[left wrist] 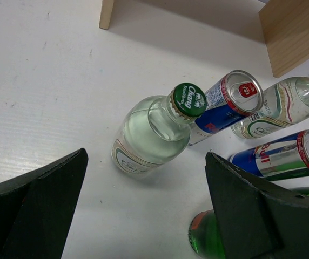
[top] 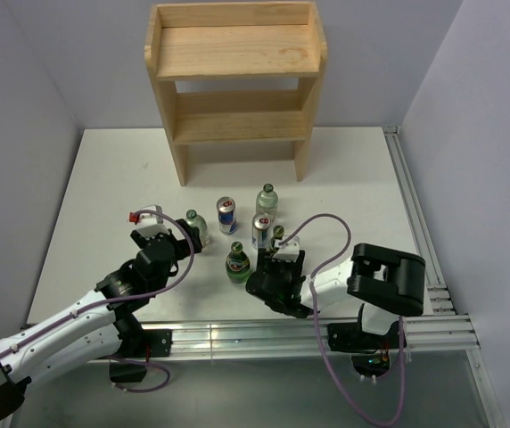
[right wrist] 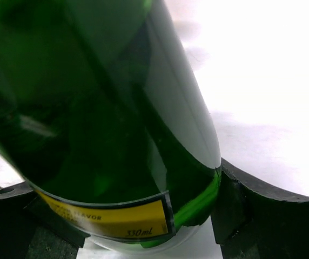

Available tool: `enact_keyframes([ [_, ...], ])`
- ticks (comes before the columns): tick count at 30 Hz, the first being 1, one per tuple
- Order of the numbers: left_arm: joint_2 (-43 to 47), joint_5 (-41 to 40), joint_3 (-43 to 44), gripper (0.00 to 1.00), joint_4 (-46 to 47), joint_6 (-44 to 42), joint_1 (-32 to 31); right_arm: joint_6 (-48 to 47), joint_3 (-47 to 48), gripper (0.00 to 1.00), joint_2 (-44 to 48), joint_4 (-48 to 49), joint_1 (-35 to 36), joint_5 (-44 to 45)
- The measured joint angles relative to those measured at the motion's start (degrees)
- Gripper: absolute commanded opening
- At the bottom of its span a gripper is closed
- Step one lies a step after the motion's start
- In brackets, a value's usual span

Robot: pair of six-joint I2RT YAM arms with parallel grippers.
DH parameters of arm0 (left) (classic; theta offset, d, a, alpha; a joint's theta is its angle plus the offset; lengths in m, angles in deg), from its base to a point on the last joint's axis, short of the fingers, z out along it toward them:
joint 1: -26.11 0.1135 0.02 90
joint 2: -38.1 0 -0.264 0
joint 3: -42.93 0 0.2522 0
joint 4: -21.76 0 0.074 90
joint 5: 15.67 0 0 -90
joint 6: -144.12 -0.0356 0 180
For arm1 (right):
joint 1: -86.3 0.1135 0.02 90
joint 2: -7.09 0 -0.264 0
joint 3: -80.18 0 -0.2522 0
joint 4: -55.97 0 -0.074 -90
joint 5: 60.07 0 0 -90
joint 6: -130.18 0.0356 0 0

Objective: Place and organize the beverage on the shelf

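Observation:
The wooden shelf stands at the back of the table, all its tiers bare. Several beverages stand in front of it. Both pads of my right gripper press against the lower body of a green bottle with a yellow label. In the top view that bottle's cap and green neck show above the right gripper. My left gripper is open, just short of a clear bottle with a green cap, with nothing between its fingers. In the top view the left gripper sits beside that clear bottle.
A blue and silver can, a second clear bottle, another can and a green bottle with a red label crowd the middle. That green bottle is close to my left gripper's right finger. An aluminium rail runs along the right edge.

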Motion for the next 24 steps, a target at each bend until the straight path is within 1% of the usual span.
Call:
enact_keyframes([
  [3,0.1,-0.1,0.0,0.97,0.0,0.0,0.0,7.9,3.3,0.00,2.9,-15.3,1.6,1.9],
  [7,0.1,-0.1,0.0,0.97,0.0,0.0,0.0,22.9,13.6,0.00,4.6,-40.5,5.6,4.4],
  [9,0.1,-0.3,0.0,0.97,0.0,0.0,0.0,32.1,20.6,0.00,4.6,-54.6,8.0,6.0],
  [11,0.1,-0.4,0.0,0.97,0.0,0.0,0.0,43.6,27.6,0.00,4.2,-69.9,10.1,7.1],
  [13,0.1,-0.5,0.0,0.97,0.0,0.0,0.0,52.7,33.4,0.00,3.5,-81.9,12.1,9.4],
  [16,0.1,-0.5,0.0,0.97,-0.1,0.0,0.0,59.1,37.2,0.00,3.7,-91.3,14.0,10.7],
  [18,0.2,-0.7,0.0,0.97,-0.1,0.0,0.0,60.2,37.9,0.00,4.5,-95.0,14.3,11.1],
  [21,0.6,-0.9,0.0,0.97,-0.1,0.0,0.0,60.4,37.9,0.00,8.0,-98.2,14.3,11.0],
  [24,1.0,-0.9,0.0,0.97,-0.1,0.0,0.0,57.3,41.5,0.00,12.7,-101.2,13.6,10.5],
])
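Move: The right gripper already holds the green bottle low on its body. The shelf's lower board is about 30 cm ahead, 11 cm left and some 13 cm up. The red-blue can stands roughly 5 cm ahead and 5 cm left. The other green bottle is about 11 cm left and 4 cm back, and the rear clear bottle 15 cm ahead and 3 cm left. From the left gripper, the held bottle lies some 23 cm right, level fore-aft, about 10 cm lower. Keep the right fingers closed around the green bottle and lift it briskly off the table, about 18 cm straight up in all. Early in the rise draw it back some 5 cm, away from the red-blue can, swinging slightly left and back again, while the wrist turns a few degrees clockwise. ##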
